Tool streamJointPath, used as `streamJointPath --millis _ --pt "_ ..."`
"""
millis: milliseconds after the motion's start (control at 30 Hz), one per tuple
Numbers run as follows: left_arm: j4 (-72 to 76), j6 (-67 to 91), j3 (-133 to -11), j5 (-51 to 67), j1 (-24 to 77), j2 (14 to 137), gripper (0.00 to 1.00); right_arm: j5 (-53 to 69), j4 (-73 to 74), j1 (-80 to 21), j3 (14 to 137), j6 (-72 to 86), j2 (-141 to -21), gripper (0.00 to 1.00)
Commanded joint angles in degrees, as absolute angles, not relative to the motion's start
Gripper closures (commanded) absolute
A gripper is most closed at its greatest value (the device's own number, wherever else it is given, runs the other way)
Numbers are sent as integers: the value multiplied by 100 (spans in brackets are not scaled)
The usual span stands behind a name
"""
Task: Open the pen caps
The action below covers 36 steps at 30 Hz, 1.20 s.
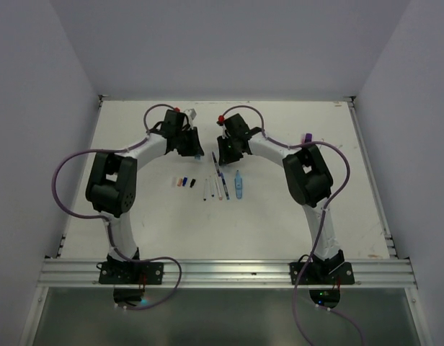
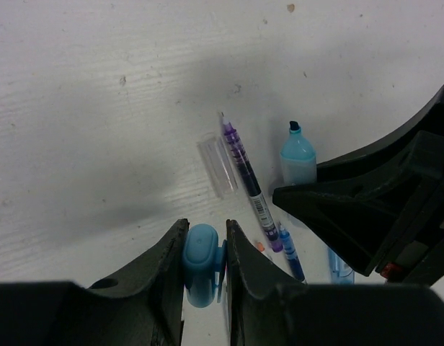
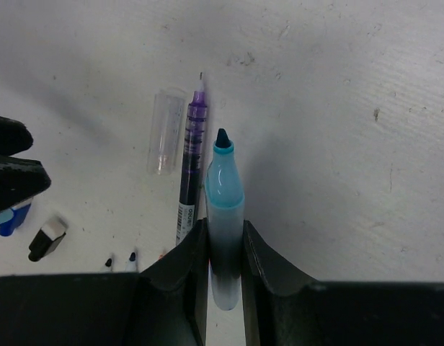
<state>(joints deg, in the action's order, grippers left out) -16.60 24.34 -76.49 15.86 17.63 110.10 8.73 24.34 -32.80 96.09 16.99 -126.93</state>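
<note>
My left gripper [image 2: 205, 249] is shut on a light-blue pen cap [image 2: 200, 263], off its marker. My right gripper [image 3: 225, 245] is shut on the barrel of the uncapped light-blue marker [image 3: 225, 205], its dark tip pointing away. Both grippers [image 1: 192, 148] [image 1: 220, 153] hang close together over the middle of the table. Beneath them lie a purple pen [image 3: 191, 158] with a bare tip and a clear cap [image 3: 164, 130] beside it. More pens [image 1: 220, 189] lie in a row nearer the arms, with small loose caps [image 1: 182, 182] to their left.
A black-and-white cap [image 3: 47, 238] lies loose at the left of the right wrist view. A blue pen [image 2: 290, 252] rests below the purple one. A small purple object [image 1: 308, 136] stands at the right of the table. Walls enclose the white table [image 1: 135, 223].
</note>
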Motion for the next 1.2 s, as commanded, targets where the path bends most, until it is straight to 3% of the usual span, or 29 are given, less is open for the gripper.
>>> streamJointPath --millis 0,500,900,1167 --pt "-1617 2531 -7901 1661 1723 11214 87 808 2514 -3243 9932 1784 -12788 99" --pt "-1257 2953 -7963 1828 1731 11804 72 791 2426 -3173 9756 1934 -12578 69" --pt "-1248 3102 -7893 1583 1723 11637 55 528 2646 -3085 9554 1916 -11866 53" --pt "-1432 3147 -7699 1328 1723 10540 44 -983 3032 -2656 9053 1705 -10715 34"
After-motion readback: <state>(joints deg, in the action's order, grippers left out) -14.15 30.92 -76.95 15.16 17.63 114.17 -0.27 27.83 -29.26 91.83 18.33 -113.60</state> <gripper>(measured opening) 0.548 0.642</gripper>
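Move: Under the left hand, which holds the blue cap, the bare table spot for it lies about 5 cm down and 1 cm to the right; a clear cap lies about 1 cm ahead and 3 cm right of that hand, and the purple pen's middle is level and 4 cm right. The right hand has the uncapped blue marker in its fingers, its middle about 1 cm ahead; from this hand the purple pen is 3 cm left, and another light-blue marker 8 cm back and 4 cm right. Lowering the held blue cap about 4.5 cm, the left hand sets it on the table left of the clear cap, spreads its fingers to let go, then begins to lift. The right hand meanwhile stays almost still as its fingers open and release the blue marker, then backs off rightward and up, some 6 cm across and 8 cm high, turning slightly clockwise. ##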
